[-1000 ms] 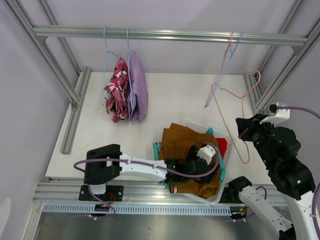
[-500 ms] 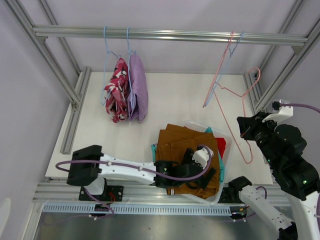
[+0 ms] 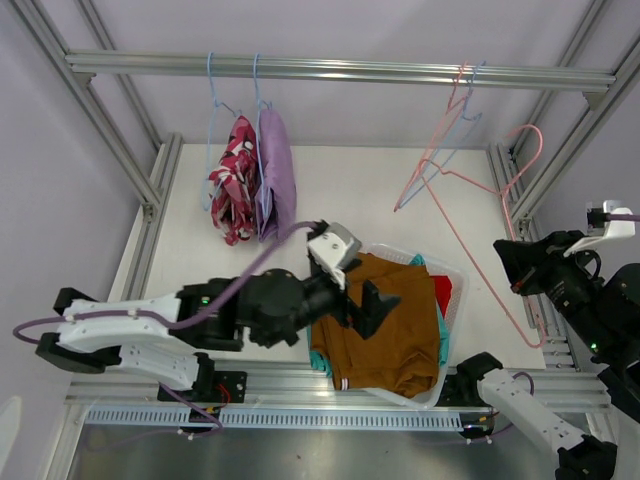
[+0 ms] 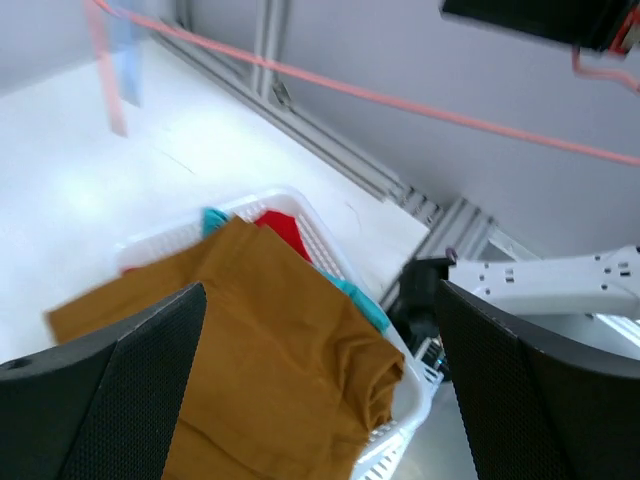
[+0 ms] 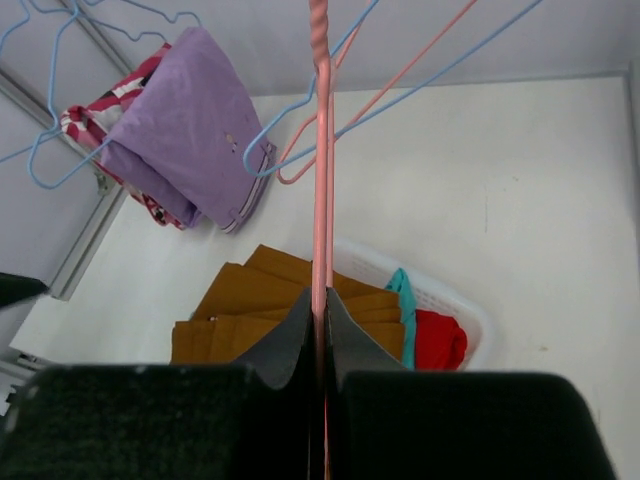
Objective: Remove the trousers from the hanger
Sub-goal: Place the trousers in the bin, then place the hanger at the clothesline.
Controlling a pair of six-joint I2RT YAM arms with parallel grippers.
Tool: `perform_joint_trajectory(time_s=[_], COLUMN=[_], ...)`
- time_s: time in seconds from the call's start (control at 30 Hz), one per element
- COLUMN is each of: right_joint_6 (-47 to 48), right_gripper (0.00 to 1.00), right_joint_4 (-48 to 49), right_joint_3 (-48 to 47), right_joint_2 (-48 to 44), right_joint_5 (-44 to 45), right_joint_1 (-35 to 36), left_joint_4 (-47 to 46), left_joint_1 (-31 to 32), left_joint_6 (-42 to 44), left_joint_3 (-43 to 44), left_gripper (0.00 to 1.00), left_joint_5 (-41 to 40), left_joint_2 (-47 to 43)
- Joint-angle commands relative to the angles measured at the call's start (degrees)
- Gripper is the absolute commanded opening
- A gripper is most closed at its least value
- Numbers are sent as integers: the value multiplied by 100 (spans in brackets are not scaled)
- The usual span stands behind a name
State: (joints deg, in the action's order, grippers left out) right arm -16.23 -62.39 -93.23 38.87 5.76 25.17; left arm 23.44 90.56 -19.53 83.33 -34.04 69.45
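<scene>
The rust-brown trousers (image 3: 385,335) lie on top in the white basket (image 3: 452,275), over teal (image 3: 424,264) and red trousers (image 3: 444,292). Camouflage-print trousers (image 3: 232,180) and lilac trousers (image 3: 276,175) hang on blue hangers at the rail's left. My left gripper (image 3: 352,305) hovers open and empty above the brown trousers (image 4: 270,350). At the right, my right gripper (image 3: 512,268) is shut on the wire of a bare pink hanger (image 5: 320,200), which is held slantwise, free of the rail; in its wrist view the right gripper (image 5: 321,300) pinches that wire.
A bare blue hanger (image 3: 452,125) hangs beside a pink one on the rail (image 3: 340,68). Aluminium frame posts (image 3: 150,215) flank the white table (image 3: 360,200). The basket rim (image 4: 330,240) lies near the table's front edge, by the right arm's base (image 4: 560,280).
My left gripper has risen out of the basket and swung left, leaving the brown trousers lying there. My right gripper has pulled the pink hanger farther right and up.
</scene>
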Motion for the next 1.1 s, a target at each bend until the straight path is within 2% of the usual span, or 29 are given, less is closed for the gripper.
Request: perform_joint_trajectory(time_s=[0.0, 0.07, 0.17, 0.33, 0.47, 0.67, 0.77, 0.97, 1.07], right_joint_6=[165, 111, -55, -100, -126, 14, 304, 954, 1095], right_gripper=[0, 0, 0, 0, 0, 0, 0, 0, 0], right_joint_4=[-746, -1054, -1398, -1531, -1522, -874, -338, 543, 492], right_joint_3=[-510, -984, -1345, -1452, -1330, -741, -389, -239, -449], right_joint_2=[348, 498, 648, 850, 885, 833, 841, 1043, 1333], right_joint_5=[626, 1074, 1462, 1771, 1902, 2192, 2368, 2711, 2887], right_joint_1=[216, 295, 331, 331, 331, 340, 340, 331, 331], left_joint_4=[522, 469, 328, -339, -621, -1034, -1114, -1456, -1500], left_joint_1=[-82, -231, -1055, -1725, -2401, -3325, -3764, -4274, -4275], left_joint_6=[992, 1179, 1241, 1689, 1786, 1646, 1216, 951, 1047], left_joint_3=[342, 307, 53, -606, -1107, -1741, -1925, -2750, -2848], left_gripper=[99, 99, 99, 99, 99, 99, 99, 99, 99], left_joint_5=[-689, -753, -367, -305, 107, 740, 1223, 1479, 1375], left_joint_2=[-335, -668, -1143, -1583, -1637, -1636, -1733, -2224, -2444])
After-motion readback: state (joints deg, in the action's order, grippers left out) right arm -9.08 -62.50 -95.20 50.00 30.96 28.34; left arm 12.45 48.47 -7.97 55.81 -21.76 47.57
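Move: The hanging purple trousers are about 27 cm ahead of the open left hand, 20 cm to its left and some 4 cm lower, with the floral trousers roughly 8 cm farther left. The brown trousers in the bin lie some 33 cm below it, about 4 cm to its right and level with it front to back. From the right hand, the rod is roughly 25 cm ahead and 25 cm up, straight in line; two empty hangers hang about 8 cm left of it, also 25 cm out. Forward and left, some 17 cm each way, the left hand swings from above the bin towards the hanging purple trousers, first rising about 5 cm, then sinking past its starting height. It turns about 30 degrees counter-clockwise, its fingers staying open. The right hand, still pinching the empty pink hanger, shifts right about 5 cm, then pushes forward, bringing the hook nearer the rod as it turns clockwise. ##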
